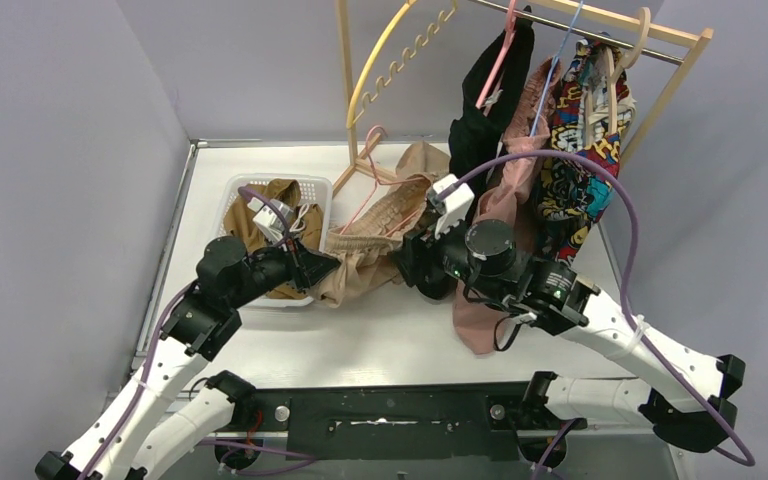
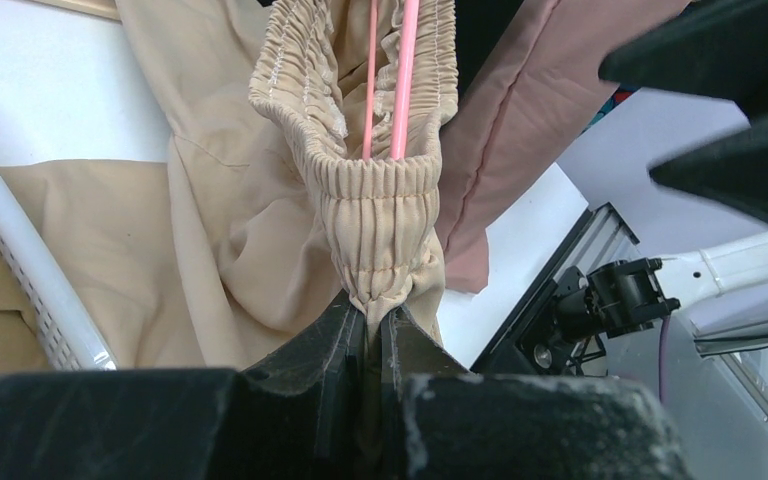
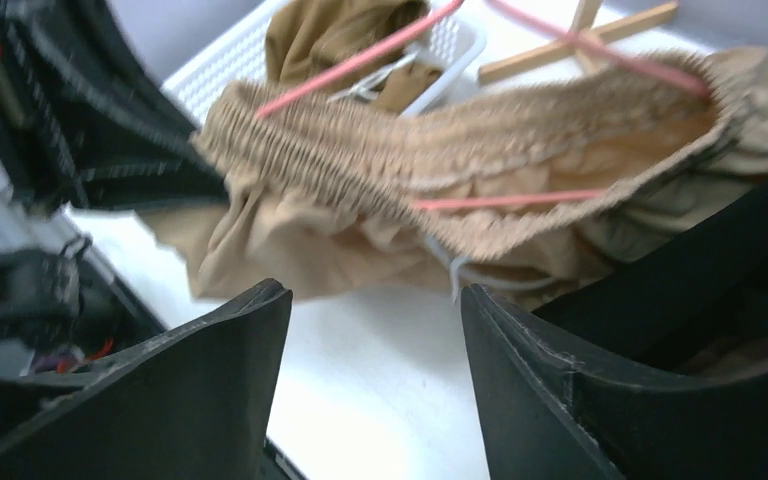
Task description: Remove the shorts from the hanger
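Observation:
The beige-tan shorts (image 1: 385,225) are held up above the table with a pink hanger (image 1: 371,142) still threaded through their gathered waist (image 3: 410,160). My left gripper (image 2: 375,312) is shut on one end of that waistband, close by the basket (image 1: 318,263). The hanger's thin pink bars (image 2: 402,70) run up inside the waist opening. My right gripper (image 3: 375,300) is open over bare table just short of the shorts, with nothing between its fingers; from above it sits at the shorts' right edge (image 1: 412,265). Black shorts (image 1: 485,110) and dusty pink shorts (image 1: 508,195) hang on the rack.
A white basket (image 1: 312,186) at the left holds olive-brown shorts (image 1: 282,205). The wooden rack (image 1: 680,45) stands at the back with a patterned garment (image 1: 580,150) and a yellow hanger (image 1: 375,55). Grey walls close in on both sides.

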`<state>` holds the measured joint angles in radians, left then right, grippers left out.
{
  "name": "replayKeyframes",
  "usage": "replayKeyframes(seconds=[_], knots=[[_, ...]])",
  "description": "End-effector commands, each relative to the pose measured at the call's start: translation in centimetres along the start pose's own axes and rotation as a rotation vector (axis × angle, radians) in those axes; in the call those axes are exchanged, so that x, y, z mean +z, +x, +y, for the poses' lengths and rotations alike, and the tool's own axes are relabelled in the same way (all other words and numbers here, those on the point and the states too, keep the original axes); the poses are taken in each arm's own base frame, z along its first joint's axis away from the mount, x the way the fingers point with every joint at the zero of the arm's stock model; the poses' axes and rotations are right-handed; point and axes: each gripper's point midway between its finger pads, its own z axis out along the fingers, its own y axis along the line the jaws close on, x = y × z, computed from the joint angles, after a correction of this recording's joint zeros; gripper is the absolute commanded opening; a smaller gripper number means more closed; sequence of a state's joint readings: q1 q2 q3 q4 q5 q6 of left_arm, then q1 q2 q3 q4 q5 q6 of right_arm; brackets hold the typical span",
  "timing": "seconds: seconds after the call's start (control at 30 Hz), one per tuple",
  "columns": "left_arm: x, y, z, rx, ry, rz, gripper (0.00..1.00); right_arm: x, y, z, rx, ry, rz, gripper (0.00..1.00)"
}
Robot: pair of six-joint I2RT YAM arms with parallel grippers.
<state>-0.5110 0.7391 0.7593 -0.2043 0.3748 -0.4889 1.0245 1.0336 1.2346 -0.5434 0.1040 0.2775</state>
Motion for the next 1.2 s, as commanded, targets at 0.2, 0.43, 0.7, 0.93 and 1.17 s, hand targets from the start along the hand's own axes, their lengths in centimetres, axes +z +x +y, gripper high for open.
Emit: replayKeyframes(seconds=[0.2, 0.43, 0.7, 0.93, 1.17], knots=[[-1.4, -0.7, -1.9, 0.046, 0.071, -0.022, 0.0, 3.4, -11.4, -0.7, 0.085, 0.044, -0.294, 0.57], [-1.8, -0.4, -2.3, 0.04, 0.085, -0.02, 0.0, 6.2, -11.9, -1.8, 0.113, 0.01, -0.277, 0.51], [-1.8, -0.2, -2.3, 0.034, 0.087, -0.012, 0.0, 7.9, -11.2, -1.2, 0.1, -0.033, -0.242, 0.43], [-1.8, -0.2, -2.3, 0.042, 0.085, -0.006, 0.0, 8.8, -10.7, -3.0, 0.101, 0.052, -0.242, 0.31], [-1.9, -0.3, -2.5, 0.049, 0.095, -0.001, 0.0, 9.8, -10.3, -3.2, 0.096, 0.055, -0.225, 0.28]])
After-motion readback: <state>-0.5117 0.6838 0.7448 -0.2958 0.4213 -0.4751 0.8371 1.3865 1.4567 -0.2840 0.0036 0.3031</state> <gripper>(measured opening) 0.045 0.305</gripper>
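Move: The right hand goes for the neck of the pink hanger, just under its hook, about 14 cm ahead, 7 cm to the left and 6 cm higher. Nearer is the shorts' open waistband, some 8 cm ahead, 4 cm left and 4 cm lower; the black trousers hang roughly 18 cm ahead and 12 cm right, about level. From the left hand, still pinching the waistband's near end, the neck lies about 12 cm ahead, 8 cm right and 10 cm up. The right hand reaches about 11 cm forward and 6 cm left over the shorts' waistband towards the hanger's neck, first climbing some 6 cm and then sinking about half of that back, its fingers narrowing from well open to about a third open, one on either side of the neck but not yet shut on it. Meanwhile the left hand keeps its pinch on the waistband's near end and eases it about 2 cm back and 1 cm down. ##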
